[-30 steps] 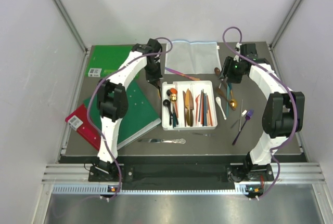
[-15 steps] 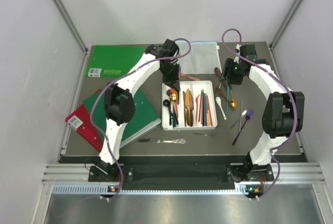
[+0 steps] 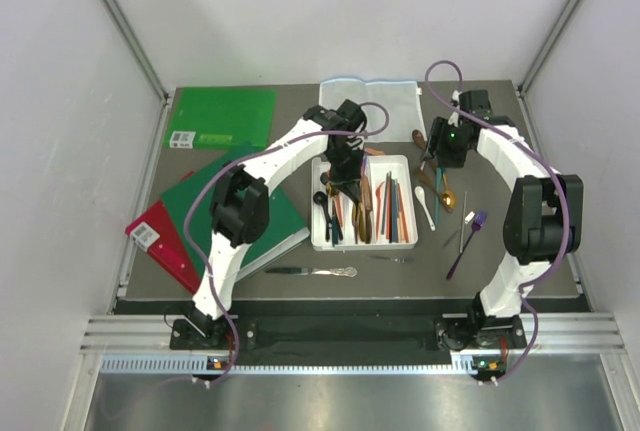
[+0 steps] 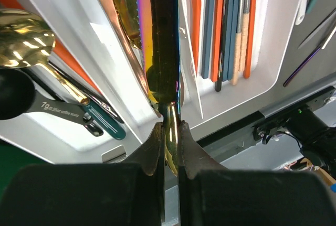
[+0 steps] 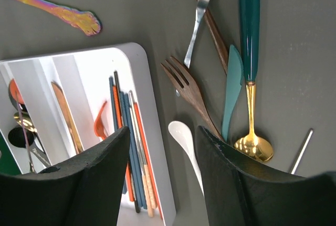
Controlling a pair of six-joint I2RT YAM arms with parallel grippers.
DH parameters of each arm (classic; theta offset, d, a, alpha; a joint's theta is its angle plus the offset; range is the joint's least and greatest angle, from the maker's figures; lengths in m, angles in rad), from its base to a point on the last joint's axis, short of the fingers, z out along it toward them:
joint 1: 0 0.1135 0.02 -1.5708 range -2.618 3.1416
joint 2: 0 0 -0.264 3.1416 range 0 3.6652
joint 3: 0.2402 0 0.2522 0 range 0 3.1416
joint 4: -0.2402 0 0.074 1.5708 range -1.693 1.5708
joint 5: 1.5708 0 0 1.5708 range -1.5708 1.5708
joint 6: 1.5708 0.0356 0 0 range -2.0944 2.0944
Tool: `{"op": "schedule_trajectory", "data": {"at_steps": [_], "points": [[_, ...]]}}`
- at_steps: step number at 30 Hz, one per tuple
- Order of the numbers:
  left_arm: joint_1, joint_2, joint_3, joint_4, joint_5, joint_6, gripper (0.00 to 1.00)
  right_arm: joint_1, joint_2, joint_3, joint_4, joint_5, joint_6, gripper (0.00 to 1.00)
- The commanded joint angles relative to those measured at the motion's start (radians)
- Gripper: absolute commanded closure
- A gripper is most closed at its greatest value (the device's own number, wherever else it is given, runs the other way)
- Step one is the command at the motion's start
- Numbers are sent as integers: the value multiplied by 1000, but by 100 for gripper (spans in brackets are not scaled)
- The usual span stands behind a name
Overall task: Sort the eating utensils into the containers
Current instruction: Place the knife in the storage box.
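My left gripper [image 4: 169, 131] is shut on a dark iridescent utensil [image 4: 164, 42], which hangs lengthwise over the middle compartments of the white tray [image 4: 265, 74]. The tray holds a gold spoon [image 4: 26, 32], a gold knife [image 4: 126, 6] and chopsticks [image 4: 231, 27]. From above, the left gripper [image 3: 345, 166] is over the tray's [image 3: 365, 247] back left part. My right gripper [image 5: 164, 131] is open above the table beside the tray's right wall, holding nothing. Loose on the table under it lie a white spoon [image 5: 181, 137], a wooden fork [image 5: 189, 89], a teal-handled gold spoon [image 5: 250, 53] and a teal knife [image 5: 231, 95].
Green books [image 3: 225, 116] and a red one [image 3: 160, 241] cover the table's left side. A silver knife [image 3: 310, 271] lies in front of the tray and a purple utensil [image 3: 465, 246] to its right. A pink iridescent utensil [image 5: 58, 11] lies behind the tray, near a clear bag [image 3: 370, 106].
The left arm swung right from beside the tray's back left corner to over the tray, still shut on the utensil. The right arm stayed put.
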Motion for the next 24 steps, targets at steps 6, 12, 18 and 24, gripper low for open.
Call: {"op": "schedule_trajectory", "data": {"at_steps": [6, 12, 18, 24], "points": [[-28, -32, -101, 117, 24, -78, 100, -1, -50, -62, 21, 8, -16, 46], [-26, 14, -87, 154, 4, -106, 100, -1, -75, -81, 20, 9, -16, 45], [-25, 76, -52, 130, -13, -109, 100, -1, -79, -85, 20, 11, -18, 45], [-19, 128, -18, 99, -14, -110, 100, -3, -72, -79, 20, 9, -14, 45]]}}
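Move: The left hand, already pinching the knife, hangs above the storage box: the knife compartment's middle lies about 2 cm ahead, 3 cm to its right and 9 cm below. The spoons' compartment is some 6 cm to its left and level with it, the chopsticks about 12 cm to its right and level, both equally low. From the right hand the knife compartment is roughly 20 cm left and 11 cm back. The left hand lowers the pinched knife some 7 cm into the knife compartment while the right eases back. ##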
